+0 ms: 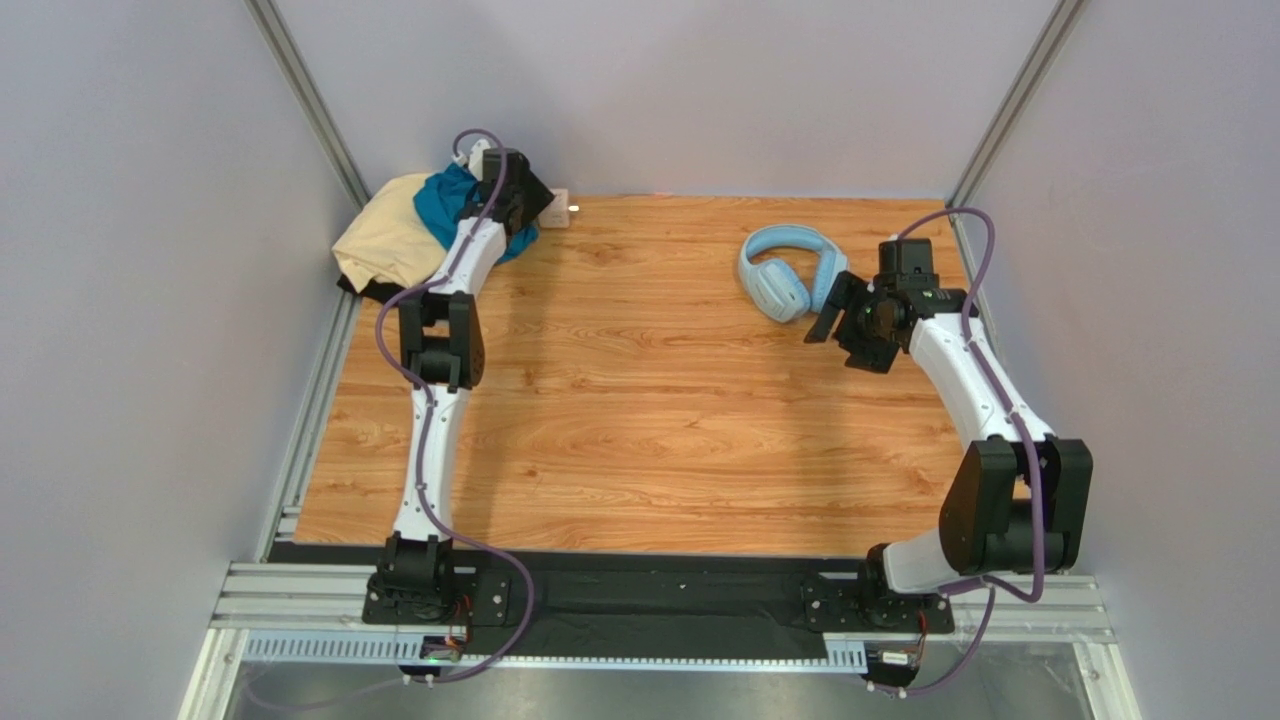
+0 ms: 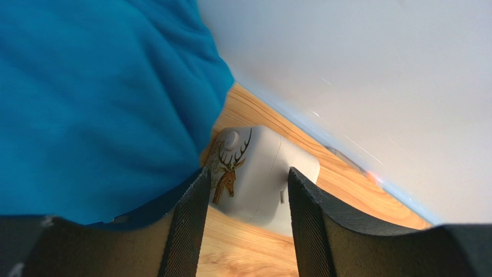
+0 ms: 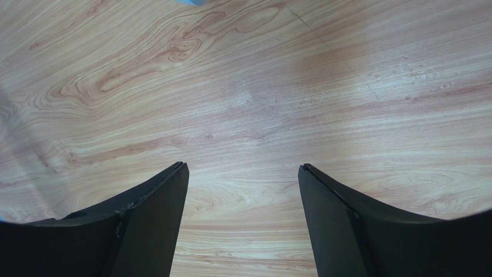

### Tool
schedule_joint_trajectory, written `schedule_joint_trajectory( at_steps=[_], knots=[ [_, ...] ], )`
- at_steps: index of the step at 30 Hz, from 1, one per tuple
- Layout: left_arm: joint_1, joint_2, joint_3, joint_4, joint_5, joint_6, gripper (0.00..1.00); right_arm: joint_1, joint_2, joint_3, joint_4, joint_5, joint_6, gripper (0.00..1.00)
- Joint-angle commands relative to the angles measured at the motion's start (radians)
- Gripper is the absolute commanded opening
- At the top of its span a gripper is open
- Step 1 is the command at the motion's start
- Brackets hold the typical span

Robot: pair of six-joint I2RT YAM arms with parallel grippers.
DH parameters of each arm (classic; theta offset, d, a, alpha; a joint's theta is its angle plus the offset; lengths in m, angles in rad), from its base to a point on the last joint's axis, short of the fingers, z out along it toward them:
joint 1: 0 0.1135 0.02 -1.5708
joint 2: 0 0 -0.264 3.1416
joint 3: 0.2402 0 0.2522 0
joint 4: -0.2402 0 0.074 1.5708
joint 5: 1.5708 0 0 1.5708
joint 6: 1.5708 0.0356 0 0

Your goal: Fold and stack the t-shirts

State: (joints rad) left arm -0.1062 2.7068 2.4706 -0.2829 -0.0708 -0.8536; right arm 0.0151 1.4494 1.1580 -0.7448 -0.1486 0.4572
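The t-shirts lie in a heap in the far left corner: a teal-blue one [image 1: 445,203] on top, a pale tan one [image 1: 388,233] beside it, and a black edge [image 1: 347,284] showing underneath. My left gripper [image 1: 522,186] hangs over the heap's right side. In the left wrist view it [image 2: 247,176] is closed on a small white box; the teal-blue cloth [image 2: 98,104] fills the left and brushes the left fingertip [image 2: 193,190]. My right gripper [image 1: 836,318] is open over bare wood [image 3: 242,167], holding nothing.
A small white box with a deer picture [image 2: 260,156] is held between the left fingertips, near the back wall, and shows next to the heap [image 1: 559,207]. Light-blue headphones [image 1: 784,270] lie left of the right gripper. Grey walls close in the back and sides.
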Motion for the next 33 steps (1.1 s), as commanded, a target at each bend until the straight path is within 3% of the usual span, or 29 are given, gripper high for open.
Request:
schedule_joint_trajectory(
  at_steps=[1, 9, 24, 30, 33],
  knots=[
    [-0.046, 0.051, 0.044, -0.001, 0.114, 0.025, 0.58, -0.006, 0.016, 0.006, 0.001, -0.009, 0.012, 0.75],
    [-0.128, 0.073, 0.016, 0.001, 0.267, 0.037, 0.57, -0.006, 0.028, -0.007, 0.016, -0.017, 0.017, 0.75],
    [-0.225, 0.039, 0.027, 0.054, 0.312, 0.001, 0.58, -0.006, -0.029, -0.040, 0.055, -0.060, -0.003, 0.75],
    [-0.208, -0.091, -0.103, 0.091, 0.315, 0.011, 0.59, -0.006, -0.053, -0.043, 0.062, -0.095, -0.003, 0.75],
    [-0.165, -0.235, -0.311, 0.166, 0.296, -0.024, 0.60, -0.006, -0.095, -0.063, 0.062, -0.117, 0.003, 0.75]
  ],
)
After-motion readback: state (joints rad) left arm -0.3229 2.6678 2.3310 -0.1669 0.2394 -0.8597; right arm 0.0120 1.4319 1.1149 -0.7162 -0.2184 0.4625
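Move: The small box with the deer print is right at the left hand's fingertips, its middle about 2 cm ahead, 3 cm to the right and 2 cm below. The blue t-shirt lies some 12 cm to that hand's left and 1 cm back, the yellow t-shirt about 29 cm left and 7 cm back; the headphones are roughly 47 cm right and 12 cm back. From the right hand the box is about 36 cm ahead and 50 cm left. Rightward and low over the table, the left hand sweeps about 20 cm, curving back some 6 or 7 cm towards its base and swinging clockwise nearly 30 degrees. Its partly open fingers stay about the box, pushing it along away from the t-shirts towards the headphones. The sweep stops, then the hand eases about a centimetre back and left. ##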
